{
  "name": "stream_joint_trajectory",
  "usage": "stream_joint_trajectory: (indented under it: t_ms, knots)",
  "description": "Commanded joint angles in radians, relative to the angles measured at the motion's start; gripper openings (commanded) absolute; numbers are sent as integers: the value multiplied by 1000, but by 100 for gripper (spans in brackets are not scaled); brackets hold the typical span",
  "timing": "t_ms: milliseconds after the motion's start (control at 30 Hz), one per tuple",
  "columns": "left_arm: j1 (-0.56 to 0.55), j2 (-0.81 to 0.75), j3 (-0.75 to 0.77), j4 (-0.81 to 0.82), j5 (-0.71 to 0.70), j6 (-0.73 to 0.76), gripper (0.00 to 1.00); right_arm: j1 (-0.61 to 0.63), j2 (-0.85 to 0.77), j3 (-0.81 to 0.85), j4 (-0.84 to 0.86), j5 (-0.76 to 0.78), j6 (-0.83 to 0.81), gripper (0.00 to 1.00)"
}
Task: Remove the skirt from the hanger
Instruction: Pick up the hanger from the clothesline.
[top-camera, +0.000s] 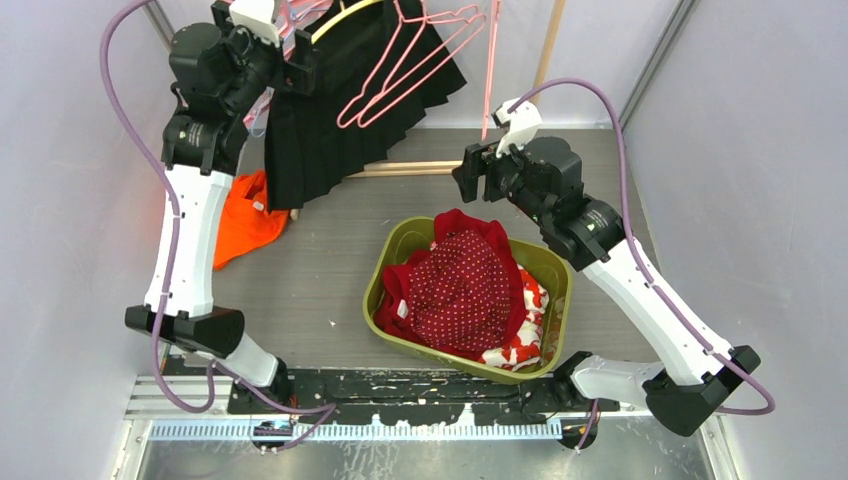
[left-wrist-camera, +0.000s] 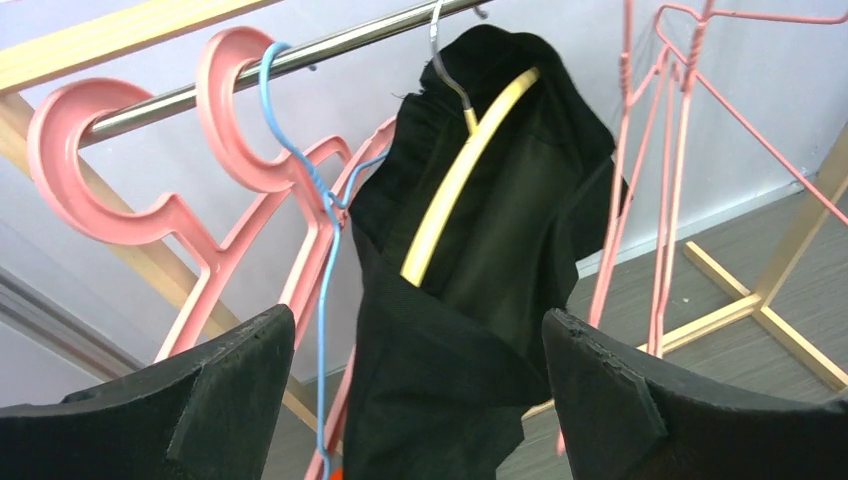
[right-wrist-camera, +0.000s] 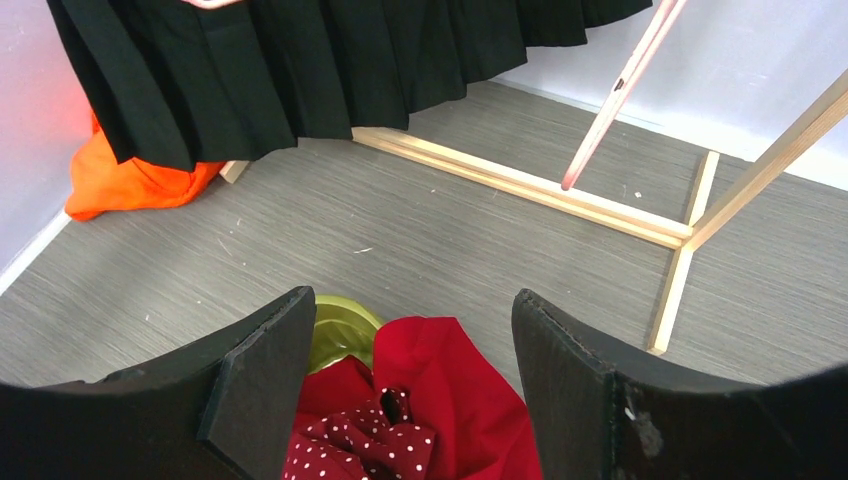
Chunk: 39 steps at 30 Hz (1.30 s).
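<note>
A black pleated skirt hangs from a yellow hanger on the rail at the back left. In the left wrist view the yellow hanger runs through the skirt's waist, hooked on the metal rail. My left gripper is raised beside the skirt's top and open; the skirt's fabric shows between its spread fingers, nothing gripped. My right gripper hovers open over the basket's far edge, empty, facing the skirt's hem.
Pink hangers and a blue wire hanger share the rail. An orange garment lies on the floor under the skirt. A green basket holds red clothes. The wooden rack base crosses the floor.
</note>
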Motion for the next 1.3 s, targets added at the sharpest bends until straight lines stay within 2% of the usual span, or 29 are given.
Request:
stream_joint_trajectory:
  t_ms: [0, 333, 633, 833, 1000, 1100, 1200, 1267]
  knots:
    - [66, 69, 39, 22, 135, -60, 92, -3, -18, -6, 83, 1, 6, 77]
    - [80, 209, 181, 42, 231, -146, 90, -11, -20, -25, 114, 21, -9, 77]
    - [80, 254, 192, 72, 270, -185, 88, -23, -11, -28, 115, 19, -8, 77]
    - [81, 278, 183, 66, 288, -193, 81, -25, -5, -23, 116, 16, -4, 77]
    - [80, 314, 191, 54, 259, -166, 81, -34, -8, -23, 102, 18, -7, 77]
    - [80, 341, 213, 38, 252, -159, 75, -41, -9, -20, 97, 18, -9, 77]
    - [80, 352, 217, 31, 266, -170, 64, -49, -5, -21, 97, 13, -10, 77]
    - [81, 352, 216, 27, 270, -175, 62, -51, -1, -26, 99, 9, -6, 77]
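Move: From the left hand, the near arm of the yellow hanger, with the black skirt on it, lies about 13 cm ahead, 4 cm to the right and 8 cm lower. The thick pink hangers stand some 9 cm ahead and 8 cm to the left; the thin pink hangers about 12 cm ahead and 15 cm to the right. From the idle right hand that yellow arm is roughly 22 cm ahead, 19 cm to the left and 8 cm higher. Forward and down in two strokes, with a brief easing upward between them, the left hand travels about 10 cm out and 9 cm down, drifting a little right, to bring its fingers astride the near arm of the yellow hanger. The wrist tips down some 15 degrees and swings slightly clockwise; late on the wide-open fingers start closing, still well apart at the end. ##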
